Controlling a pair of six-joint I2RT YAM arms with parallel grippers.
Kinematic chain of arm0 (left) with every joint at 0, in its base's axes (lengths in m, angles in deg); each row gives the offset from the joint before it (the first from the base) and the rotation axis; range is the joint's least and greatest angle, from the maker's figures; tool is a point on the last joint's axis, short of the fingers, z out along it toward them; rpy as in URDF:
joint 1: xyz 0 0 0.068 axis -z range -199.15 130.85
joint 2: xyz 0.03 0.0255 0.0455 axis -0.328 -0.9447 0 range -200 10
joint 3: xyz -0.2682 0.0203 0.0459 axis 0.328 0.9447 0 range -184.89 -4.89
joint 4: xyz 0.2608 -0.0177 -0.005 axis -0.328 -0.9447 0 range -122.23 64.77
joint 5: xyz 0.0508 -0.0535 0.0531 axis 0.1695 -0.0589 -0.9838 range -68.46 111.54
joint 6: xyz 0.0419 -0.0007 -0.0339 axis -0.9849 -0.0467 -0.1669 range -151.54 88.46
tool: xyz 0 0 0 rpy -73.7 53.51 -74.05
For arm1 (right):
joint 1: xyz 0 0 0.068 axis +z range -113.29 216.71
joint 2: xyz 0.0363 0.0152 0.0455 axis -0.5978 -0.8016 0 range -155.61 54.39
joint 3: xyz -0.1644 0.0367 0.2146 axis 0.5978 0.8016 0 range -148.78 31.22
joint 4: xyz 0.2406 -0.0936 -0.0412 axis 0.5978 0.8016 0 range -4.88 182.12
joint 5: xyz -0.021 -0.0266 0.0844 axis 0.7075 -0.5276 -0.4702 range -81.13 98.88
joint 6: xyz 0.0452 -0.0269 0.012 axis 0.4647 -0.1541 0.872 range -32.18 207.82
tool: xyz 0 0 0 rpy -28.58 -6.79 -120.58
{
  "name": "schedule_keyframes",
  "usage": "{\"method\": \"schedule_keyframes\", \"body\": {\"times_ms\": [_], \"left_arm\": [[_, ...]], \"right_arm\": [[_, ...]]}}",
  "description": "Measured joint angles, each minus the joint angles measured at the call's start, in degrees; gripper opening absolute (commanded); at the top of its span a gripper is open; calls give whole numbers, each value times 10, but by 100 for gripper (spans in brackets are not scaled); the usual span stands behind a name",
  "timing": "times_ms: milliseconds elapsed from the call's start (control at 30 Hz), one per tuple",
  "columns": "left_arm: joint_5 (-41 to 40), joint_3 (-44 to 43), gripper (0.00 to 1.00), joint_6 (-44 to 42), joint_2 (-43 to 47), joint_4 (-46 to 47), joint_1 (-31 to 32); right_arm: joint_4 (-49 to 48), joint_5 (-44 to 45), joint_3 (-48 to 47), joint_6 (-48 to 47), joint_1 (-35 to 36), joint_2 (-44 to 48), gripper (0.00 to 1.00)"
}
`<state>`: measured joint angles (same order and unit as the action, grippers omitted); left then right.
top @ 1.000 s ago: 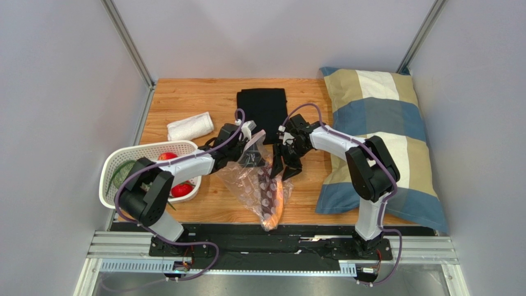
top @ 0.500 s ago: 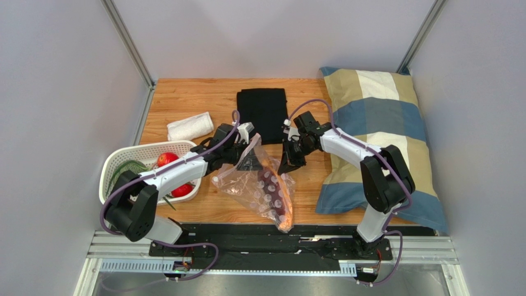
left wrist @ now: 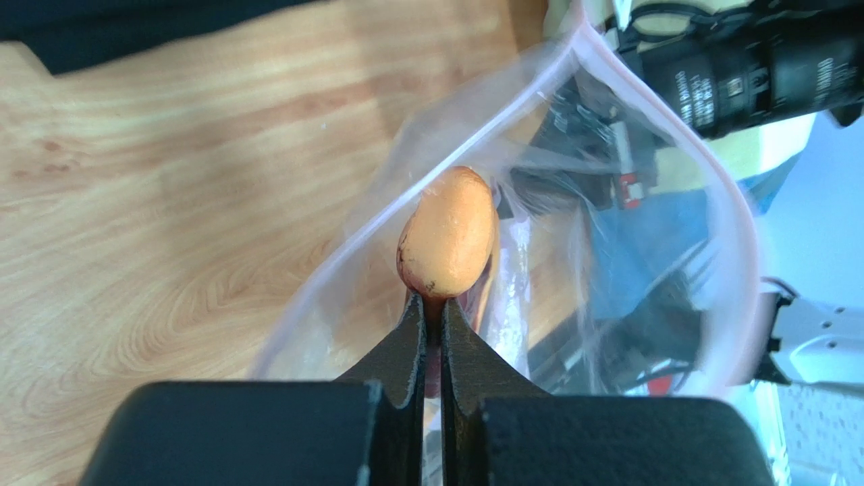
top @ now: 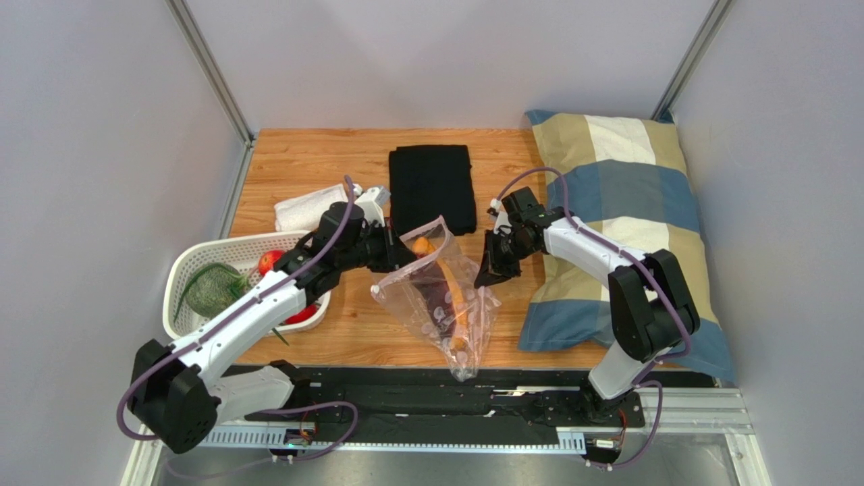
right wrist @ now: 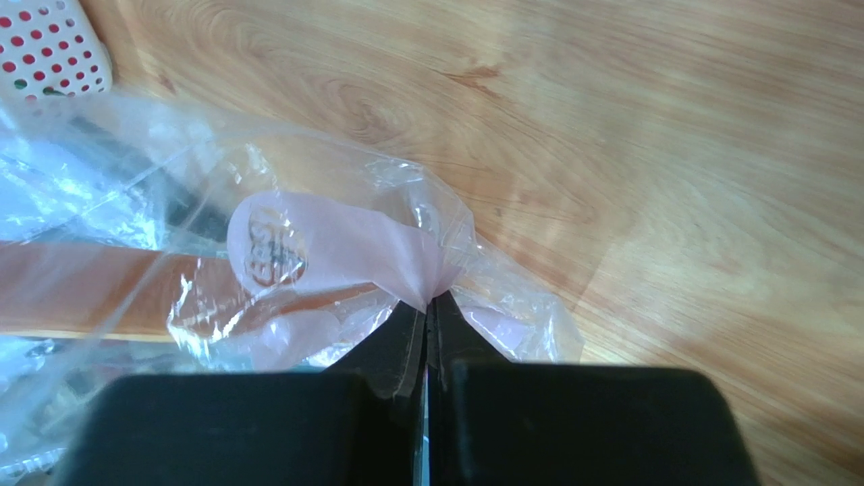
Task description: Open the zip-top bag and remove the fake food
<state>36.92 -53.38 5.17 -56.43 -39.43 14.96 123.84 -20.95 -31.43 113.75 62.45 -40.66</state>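
Observation:
The clear zip-top bag [top: 438, 296] with pale pink dots hangs between both grippers over the wooden table, its pinkish mouth spread open. My left gripper [top: 403, 255] is shut on the thin brown part of the orange food, inside the mouth [left wrist: 427, 302]. An orange elongated piece [left wrist: 448, 231] of fake food lies inside the bag, its blunt end just beyond the left fingertips. My right gripper [top: 490, 275] is shut on a gathered fold of the bag's plastic [right wrist: 430, 301] at a pink dot [right wrist: 335, 243]. Two red fruits [top: 269, 261] and a green leafy bunch [top: 208, 287] sit in the white basket [top: 185, 265].
A rolled white towel [top: 309, 208] lies behind the basket. A folded black cloth [top: 433, 187] lies at the back centre. A large plaid pillow [top: 634, 233] covers the right side, close to the right arm. The metal rail runs along the near edge.
My right gripper has closed on the bag's plastic. The two grippers have drawn apart, left going left and right going right, and the bag's mouth has spread open.

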Motion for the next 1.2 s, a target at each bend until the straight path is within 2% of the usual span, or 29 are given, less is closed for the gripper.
{"method": "schedule_keyframes", "body": {"times_ms": [300, 500, 967, 1133, 1200], "left_arm": [[-73, 2, 0, 4, 118, -10, -3], [-156, -12, 0, -1, 179, -49, -3], [-455, -267, 0, -86, 187, -217, -5], [-548, -252, 0, -86, 196, -284, -37], [-560, -214, 0, -93, 204, -297, -78]], "right_arm": [[31, 31, 1, -17, -9, 12, 0], [62, 52, -14, -31, -11, 12, 0], [145, 127, -129, -75, -9, -15, 0], [169, 167, -185, -104, 14, -35, 0], [172, 174, -196, -112, 24, -41, 0]]}}
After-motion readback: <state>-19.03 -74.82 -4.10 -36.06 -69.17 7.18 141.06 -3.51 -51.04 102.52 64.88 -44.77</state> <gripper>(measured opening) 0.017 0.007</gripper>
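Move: Some 31 cm to the left hand's left, 2 cm nearer the base and 15 cm lower, lies the middle of the white basket; the slice already in its fingers is still inside the bag. The bag's middle is about 6 cm back, 7 cm right and 8 cm below. The white cloth lies 18 cm left, 15 cm ahead. From the right hand, the bag's middle is roughly 9 cm left and 5 cm back, the basket 50 cm left, 1 cm back. Drawing the still-pinched slice up out of the bag's mouth, the left hand rises about 22 cm while swinging 24 cm left to above the basket's near side, then starts sinking; its fingers turn some 55 degrees counter-clockwise and tip up flatter. The right hand keeps its pinch on the bag, easing right, then about 4 cm forward and up, fingers tipping steeper. ##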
